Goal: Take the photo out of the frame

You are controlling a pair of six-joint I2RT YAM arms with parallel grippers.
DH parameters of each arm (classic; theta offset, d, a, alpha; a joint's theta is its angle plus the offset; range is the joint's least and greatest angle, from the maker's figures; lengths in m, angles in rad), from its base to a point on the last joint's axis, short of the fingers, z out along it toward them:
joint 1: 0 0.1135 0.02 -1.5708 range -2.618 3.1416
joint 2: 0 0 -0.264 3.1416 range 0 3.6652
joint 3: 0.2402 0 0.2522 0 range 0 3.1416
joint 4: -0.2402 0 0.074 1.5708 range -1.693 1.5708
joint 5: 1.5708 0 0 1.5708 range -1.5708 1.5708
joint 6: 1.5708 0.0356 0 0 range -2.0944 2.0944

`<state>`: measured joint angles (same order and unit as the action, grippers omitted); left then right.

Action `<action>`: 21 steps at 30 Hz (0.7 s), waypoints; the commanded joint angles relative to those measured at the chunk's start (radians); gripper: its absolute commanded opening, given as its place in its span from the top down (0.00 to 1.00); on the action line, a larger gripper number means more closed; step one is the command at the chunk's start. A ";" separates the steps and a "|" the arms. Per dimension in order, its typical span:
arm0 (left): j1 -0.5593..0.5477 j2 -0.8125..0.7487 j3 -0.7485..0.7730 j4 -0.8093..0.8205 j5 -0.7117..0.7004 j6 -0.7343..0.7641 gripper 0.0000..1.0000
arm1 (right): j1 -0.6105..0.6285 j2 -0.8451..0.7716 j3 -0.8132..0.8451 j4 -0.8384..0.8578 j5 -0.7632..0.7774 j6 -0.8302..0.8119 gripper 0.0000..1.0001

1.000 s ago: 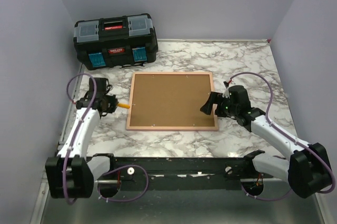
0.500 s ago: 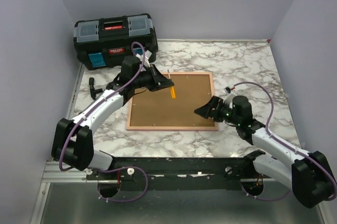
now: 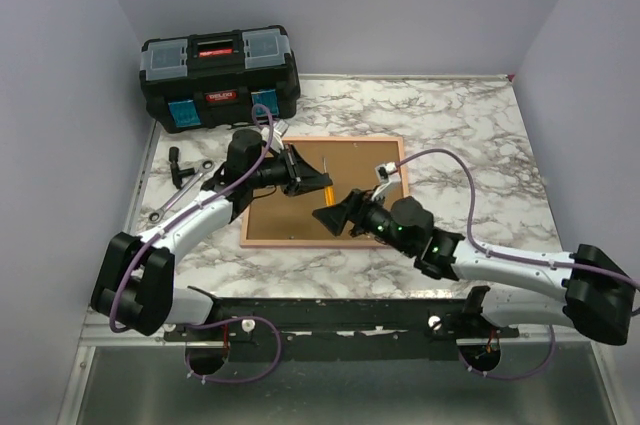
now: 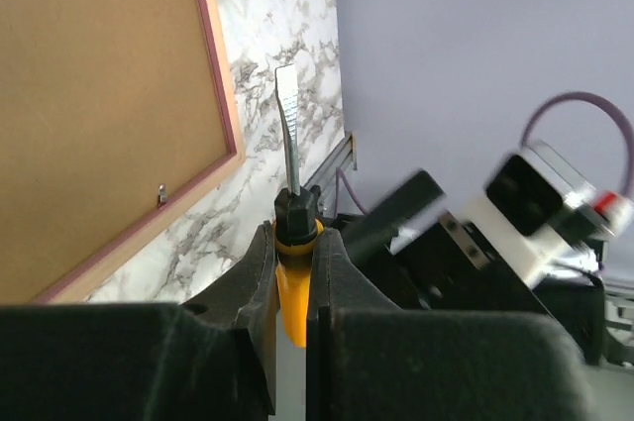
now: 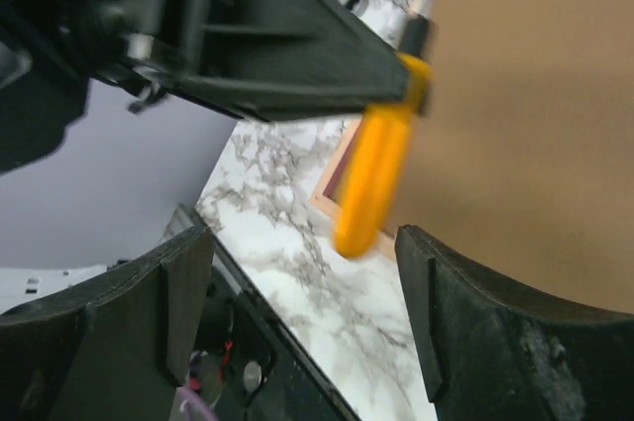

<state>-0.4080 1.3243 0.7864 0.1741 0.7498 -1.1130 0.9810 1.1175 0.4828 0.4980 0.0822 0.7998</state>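
The pink frame (image 3: 326, 242) lies face down on the marble table, its brown backing board (image 3: 300, 200) up. The photo is hidden under the board. My left gripper (image 3: 316, 181) is shut on a screwdriver (image 3: 327, 187) with a yellow handle and holds it above the board. The left wrist view shows the handle (image 4: 291, 287) clamped between the jaws, the steel blade (image 4: 288, 134) pointing away, and the frame's border (image 4: 220, 94) beside it. My right gripper (image 3: 330, 217) is open just in front of the handle. In the right wrist view the handle (image 5: 376, 183) hangs between and ahead of the open fingers (image 5: 183, 307).
A black toolbox (image 3: 220, 73) stands at the back left. A wrench (image 3: 186, 191) and a small black tool (image 3: 178, 163) lie on the table left of the frame. Grey walls close in on both sides and the back.
My left arm has swung from the table's left side over the frame with the screwdriver. My right gripper has moved left from the frame's right edge to the handle.
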 commanded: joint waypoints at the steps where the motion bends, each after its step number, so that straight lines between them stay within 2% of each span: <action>1: 0.000 0.009 -0.045 0.109 0.049 -0.127 1.00 | 0.151 0.100 0.155 -0.078 0.450 -0.109 0.22; 4: 0.004 -0.022 -0.075 0.085 0.004 -0.145 1.00 | 0.222 0.196 0.220 -0.092 0.648 -0.141 0.23; 6: 0.012 -0.032 -0.090 0.091 -0.007 -0.168 1.00 | 0.233 0.247 0.261 -0.143 0.715 -0.100 0.24; 13: 0.035 0.005 -0.119 0.156 0.027 -0.240 1.00 | 0.240 0.286 0.264 -0.099 0.819 -0.085 0.42; 17: 0.035 0.012 -0.124 0.163 0.027 -0.249 1.00 | 0.241 0.309 0.297 -0.131 0.819 -0.091 0.51; 21: 0.036 0.002 -0.124 0.155 0.009 -0.244 1.00 | 0.240 0.321 0.300 -0.117 0.793 -0.094 0.53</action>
<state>-0.3748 1.3338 0.6674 0.2913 0.7601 -1.3445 1.2163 1.4193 0.7555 0.3824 0.8230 0.7055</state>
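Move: The orange screwdriver handle, pinched by the left fingers at its front end, has its middle some 5 cm ahead of the open right hand, about 2 cm to its left and roughly 1 cm higher. The left fingertips are about 7 cm ahead of the right hand and 2 cm left. The frame lies back side up below, its middle some 7 cm ahead, 1 cm left and 15 cm down. From the left hand, the handle's middle is about 3 cm back, straight behind. The left fingers keep their pinch on the screwdriver, while the right fingers come around its orange handle and close to about half open; a squeeze can't be seen yet. The right hand swings left about 3 cm, then goes mostly forward to some 4 cm in all, easing back right by 2 and turning nearly 30 degrees clockwise. The left hand sinks about 2 cm, tilting some 15 degrees. ##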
